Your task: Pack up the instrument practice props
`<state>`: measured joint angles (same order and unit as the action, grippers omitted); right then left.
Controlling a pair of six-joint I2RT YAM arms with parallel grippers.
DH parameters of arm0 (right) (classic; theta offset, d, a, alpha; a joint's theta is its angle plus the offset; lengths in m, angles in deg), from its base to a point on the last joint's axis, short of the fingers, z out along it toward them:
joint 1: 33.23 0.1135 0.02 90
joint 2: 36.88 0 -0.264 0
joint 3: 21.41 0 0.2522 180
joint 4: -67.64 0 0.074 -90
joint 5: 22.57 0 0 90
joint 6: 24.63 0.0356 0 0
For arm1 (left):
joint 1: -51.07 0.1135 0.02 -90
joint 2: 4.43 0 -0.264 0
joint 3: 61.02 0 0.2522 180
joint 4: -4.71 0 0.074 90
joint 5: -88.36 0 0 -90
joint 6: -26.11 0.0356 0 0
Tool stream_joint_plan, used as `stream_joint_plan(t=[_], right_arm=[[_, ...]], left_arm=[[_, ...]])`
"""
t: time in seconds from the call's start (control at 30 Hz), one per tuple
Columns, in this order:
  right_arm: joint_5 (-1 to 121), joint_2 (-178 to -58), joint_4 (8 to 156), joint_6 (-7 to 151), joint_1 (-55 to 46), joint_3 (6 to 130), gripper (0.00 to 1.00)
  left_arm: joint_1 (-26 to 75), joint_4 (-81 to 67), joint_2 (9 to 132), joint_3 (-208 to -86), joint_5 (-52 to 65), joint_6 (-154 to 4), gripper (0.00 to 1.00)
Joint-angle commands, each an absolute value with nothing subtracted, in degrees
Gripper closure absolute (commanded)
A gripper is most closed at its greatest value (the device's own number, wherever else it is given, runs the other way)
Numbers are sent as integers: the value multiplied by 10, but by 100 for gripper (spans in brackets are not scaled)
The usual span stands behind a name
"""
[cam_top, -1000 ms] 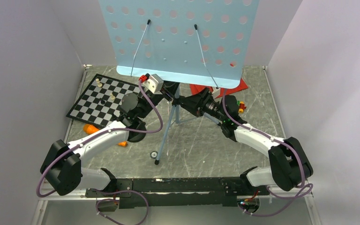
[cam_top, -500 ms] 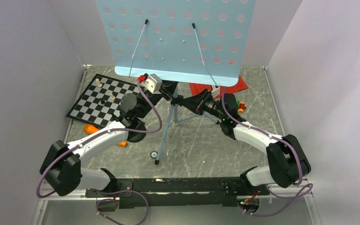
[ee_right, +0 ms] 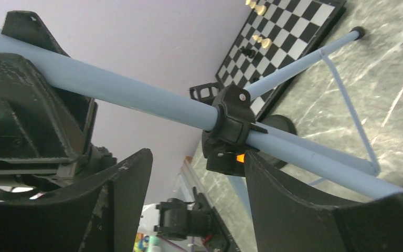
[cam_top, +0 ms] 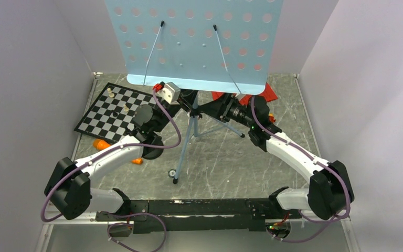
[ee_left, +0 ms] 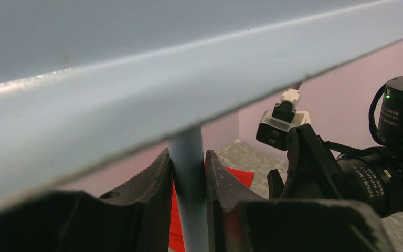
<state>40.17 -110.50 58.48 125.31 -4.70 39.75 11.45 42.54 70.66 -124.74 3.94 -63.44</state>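
The light-blue music stand's perforated desk [cam_top: 194, 42] fills the top of the overhead view, and its tripod legs [cam_top: 184, 149] stand on the table. My left gripper [cam_top: 190, 103] is shut on the stand's pole [ee_left: 189, 178] just under the desk [ee_left: 136, 94]; in the left wrist view both jaws of the left gripper [ee_left: 188, 160] press the tube. My right gripper [ee_right: 197, 163] is open below the pole [ee_right: 136, 94], one fingertip [ee_right: 254, 160] beside the black clamp collar [ee_right: 231, 131]. Red music sheets [cam_top: 269, 95] lie behind the stand. An orange microphone [cam_top: 102, 144] lies by my left arm.
A chessboard [cam_top: 113, 113] with a few pieces lies at the back left. A small multicoloured toy car [cam_top: 271, 117] peeks out behind my right arm. A small round object [cam_top: 172, 172] rests near the stand's front foot. Walls close in on three sides.
My right gripper shut and opened again, and its arm shifted toward the back. The stand's desk moved slightly left and back. My left gripper kept its hold on the pole.
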Motion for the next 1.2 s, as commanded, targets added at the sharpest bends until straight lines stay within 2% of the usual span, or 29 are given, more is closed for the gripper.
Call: stream_joint_plan(t=[0.0,0.1,0.23,0.5,0.6,0.67,0.7,0.87,1.17], right_arm=[[426,-1098,636,1179,-33,437,33],[465,-1100,694,1095,-5,470,41],[519,-1101,736,1001,34,492,45],[569,-1106,753,927,54,495,61],[599,-1094,731,886,65,473,75],[628,-1080,680,833,84,443,93],[644,-1073,656,801,94,423,99],[780,-1065,578,573,158,366,100],[929,-1076,487,259,265,334,100]], left_arm=[[112,384,705,-1244,53,-603,100],[110,379,706,-1247,51,-602,100],[107,371,707,-1249,50,-603,100],[102,360,710,-1253,47,-600,100],[100,359,711,-1255,47,-601,100],[100,359,714,-1256,45,-604,100],[100,359,716,-1256,45,-606,100],[99,354,721,-1261,41,-615,100],[97,339,725,-1265,33,-612,100]])
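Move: The black knob on the music stand's leg hub lies about 4 cm below my open right hand, some 2 cm to its left and 1 cm back. The red sheets lie on the table about 20 cm ahead of that hand and 19 cm right; the microphone stand stands roughly 20 cm left and 4 cm back, both well below. From my left hand, already round the pole, the knob is about 15 cm down, 2 cm right and 2 cm back. I sink my right hand about 4 cm and ease it slightly left onto the hub knob, rolling it and closing the open fingers until they pinch the knob's tip. Almost shut, they keep rolling counter-clockwise, looking along the fingers, by some 45 degrees more, while the hand drifts about 1 cm right. My left hand keeps its grip on the pole under the tray. ##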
